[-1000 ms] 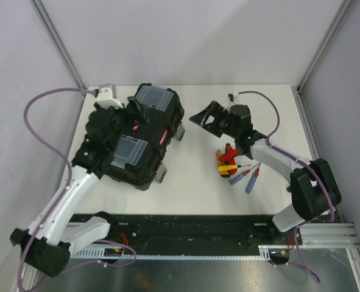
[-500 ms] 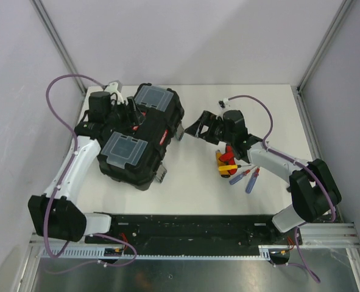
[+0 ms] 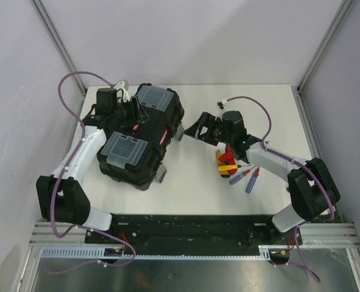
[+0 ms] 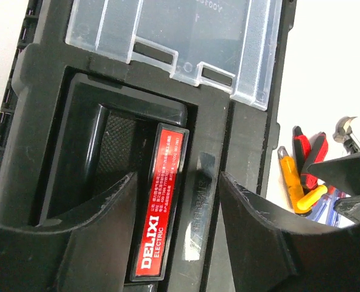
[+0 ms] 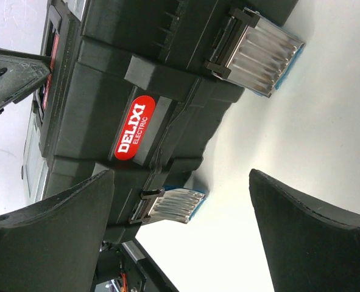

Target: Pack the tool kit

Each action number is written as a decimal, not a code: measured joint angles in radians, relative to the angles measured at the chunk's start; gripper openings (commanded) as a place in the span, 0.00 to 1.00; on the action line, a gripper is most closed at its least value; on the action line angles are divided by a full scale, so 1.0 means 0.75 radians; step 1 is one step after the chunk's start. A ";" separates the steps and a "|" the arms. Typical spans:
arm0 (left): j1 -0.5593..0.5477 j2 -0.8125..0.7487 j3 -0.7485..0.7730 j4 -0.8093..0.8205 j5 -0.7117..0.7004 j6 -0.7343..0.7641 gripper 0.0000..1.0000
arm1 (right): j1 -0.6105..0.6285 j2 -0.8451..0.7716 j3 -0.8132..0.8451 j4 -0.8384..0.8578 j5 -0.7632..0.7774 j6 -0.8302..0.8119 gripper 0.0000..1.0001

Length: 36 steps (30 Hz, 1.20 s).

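Note:
The tool kit, a black toolbox (image 3: 144,131), lies shut at the table's left with two clear lid compartments (image 3: 125,149). My left gripper (image 3: 133,117) hovers low over its red-labelled handle (image 4: 164,201). Its jaws straddle that strip (image 4: 178,182), open, with a gap showing on the right side. My right gripper (image 3: 193,126) faces the box's front, wide open, nothing between its fingers (image 5: 181,177). Just ahead of it are two metal-and-blue latches (image 5: 170,205), both flipped out. Red and yellow-handled screwdrivers (image 3: 226,159) and blue ones (image 3: 248,178) lie on the table right of the box.
The right arm's forearm (image 3: 271,159) passes just behind the loose screwdrivers. A purple cable (image 3: 67,91) loops over the table's back left corner. Grey walls close the table on three sides.
My left arm lowered the gripper toward the handle, jaws narrowing. My right gripper slid slightly toward the table's front.

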 measured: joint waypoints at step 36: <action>-0.037 -0.510 -0.137 -0.003 -0.349 -0.324 0.92 | 0.014 0.248 0.145 0.236 -0.231 0.114 0.96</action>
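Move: The left hand is at the tool box's handle with its fingers half open: the handle with the red label lies about 2 cm back, 1 cm left and 2 cm below. The near clear lid is some 10 cm back and 5 cm left of that hand, the far lid about 7 cm ahead and 4 cm right. From the right hand, the box's side label lies about 10 cm left and 2 cm back, the open far latch about 6 cm left and 2 cm ahead, low down. Bearing on the handle area from above, the left fingers shove the tool box to the right, the hand going about 7 cm right and slightly back with a small roll. They then come off the box, rising some 10 cm and swinging back left over 10 cm while opening wide. The open right hand closes in leftward, about 5 cm, mostly late on, towards the box's latch side. ##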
